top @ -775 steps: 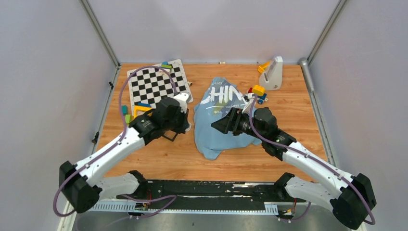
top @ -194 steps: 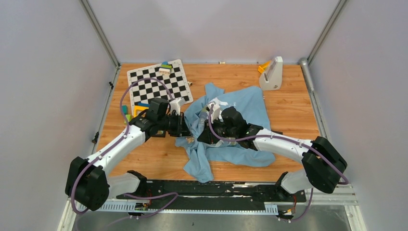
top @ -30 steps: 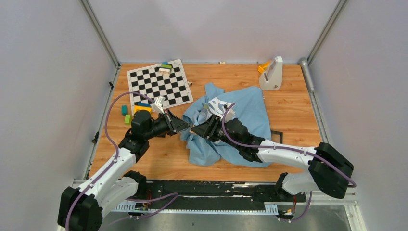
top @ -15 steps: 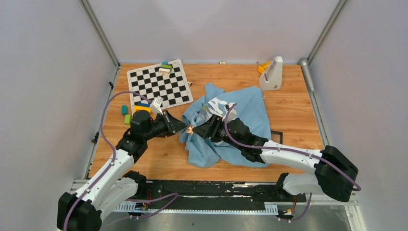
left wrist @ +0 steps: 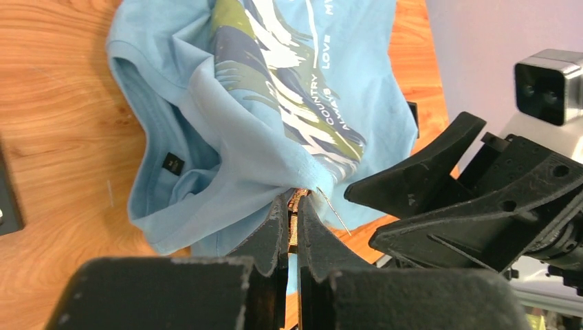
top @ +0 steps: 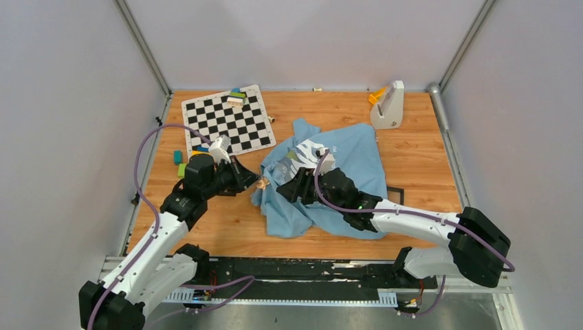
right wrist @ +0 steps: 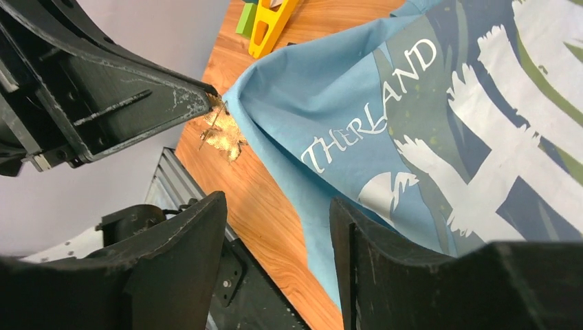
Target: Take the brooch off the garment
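The garment point(top: 347, 165), a light blue T-shirt with white lettering and green patches, lies crumpled on the wooden table; it also fills the right wrist view point(right wrist: 412, 124). My left gripper point(top: 258, 182) is shut on the brooch point(top: 262, 183), a tiny golden-orange piece at the shirt's left edge. In the left wrist view the brooch point(left wrist: 295, 201) sits between the shut fingers point(left wrist: 275, 234), its thin pin sticking out, and a fold of cloth point(left wrist: 227, 158) is drawn to the tips. The brooch point(right wrist: 221, 134) hangs at the left fingertip. My right gripper point(top: 282, 189) stands open just right of it, nothing between its fingers point(right wrist: 185, 240).
A chessboard point(top: 227, 120) with small blocks on it lies at the back left. Loose coloured blocks point(top: 180, 163) and a yellow-orange triangular frame point(top: 201, 157) sit left of my left arm. A white stand point(top: 388, 104) is at the back right.
My left gripper has drawn back to the left with the brooch in it. My right gripper has moved slightly lower, and a gap now separates the two.
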{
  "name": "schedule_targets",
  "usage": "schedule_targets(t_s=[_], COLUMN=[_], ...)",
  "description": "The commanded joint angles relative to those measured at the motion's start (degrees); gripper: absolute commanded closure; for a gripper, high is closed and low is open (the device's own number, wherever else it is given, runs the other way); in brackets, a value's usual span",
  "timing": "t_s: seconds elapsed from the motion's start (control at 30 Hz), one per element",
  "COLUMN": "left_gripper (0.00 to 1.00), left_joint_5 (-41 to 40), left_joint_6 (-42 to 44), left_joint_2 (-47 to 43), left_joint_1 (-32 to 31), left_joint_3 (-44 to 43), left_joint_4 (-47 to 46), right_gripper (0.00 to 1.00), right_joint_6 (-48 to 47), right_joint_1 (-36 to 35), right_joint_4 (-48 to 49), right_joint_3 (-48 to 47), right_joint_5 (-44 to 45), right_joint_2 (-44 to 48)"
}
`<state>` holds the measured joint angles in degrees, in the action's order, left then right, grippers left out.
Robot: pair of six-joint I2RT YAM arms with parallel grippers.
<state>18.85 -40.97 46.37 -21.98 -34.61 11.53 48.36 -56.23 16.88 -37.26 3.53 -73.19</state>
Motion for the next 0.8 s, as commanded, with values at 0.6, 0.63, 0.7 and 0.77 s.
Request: schedule_targets(t_s=[0.6,0.63,0.7,0.77], left_gripper=[1.00,1.00,1.00,1.00], left_joint_5=[-13.4,-14.1,-16.5,-19.4], left_joint_6=[3.2,3.0,2.5,2.7], left_joint_2=[11.8,12.8,16.1,20.0], left_joint_1=[0.3,0.3,0.3,0.3], left_joint_3=[-13.9,-14.4,-16.0,-17.4], left_joint_4=[23.3,24.3,27.5,31.1], right_gripper=[1.00,1.00,1.00,1.00], right_joint_6=[-13.7,-13.9,-14.4,-14.4], right_joint_1=[-0.3,-0.3,-0.3,-0.3], right_joint_4=[4.5,3.6,2.4,2.1], right_joint_3=[-6.6,-6.1,-5.2,-3.6], right_joint_5=[1.4,2.3,2.7,3.1], right_joint_2=[-8.1,-7.1,-4.9,-2.8])
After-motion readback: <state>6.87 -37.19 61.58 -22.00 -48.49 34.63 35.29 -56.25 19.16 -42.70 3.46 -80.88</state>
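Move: The brooch is already pinched in my closed left fingertips, about 1 cm to the right and 1 cm below; the black tray lies on the table some 10 cm to that hand's left, level in reach and about 15 cm below. For my open right hand, the garment's hanging fold is about 2 cm ahead, 4 cm left and 3 cm down, with the brooch some 3 cm ahead, 7 cm left and 2 cm above. I reach my right hand left, down and a little forward to the fold beside the brooch, about 4 cm each left and down, shut its fingers on the cloth, then lift it some 3 cm and draw it back rightward. My left hand keeps its pinch on the brooch, easing left and then sinking nearly 5 cm as its fingers tip some 25 degrees further down. ##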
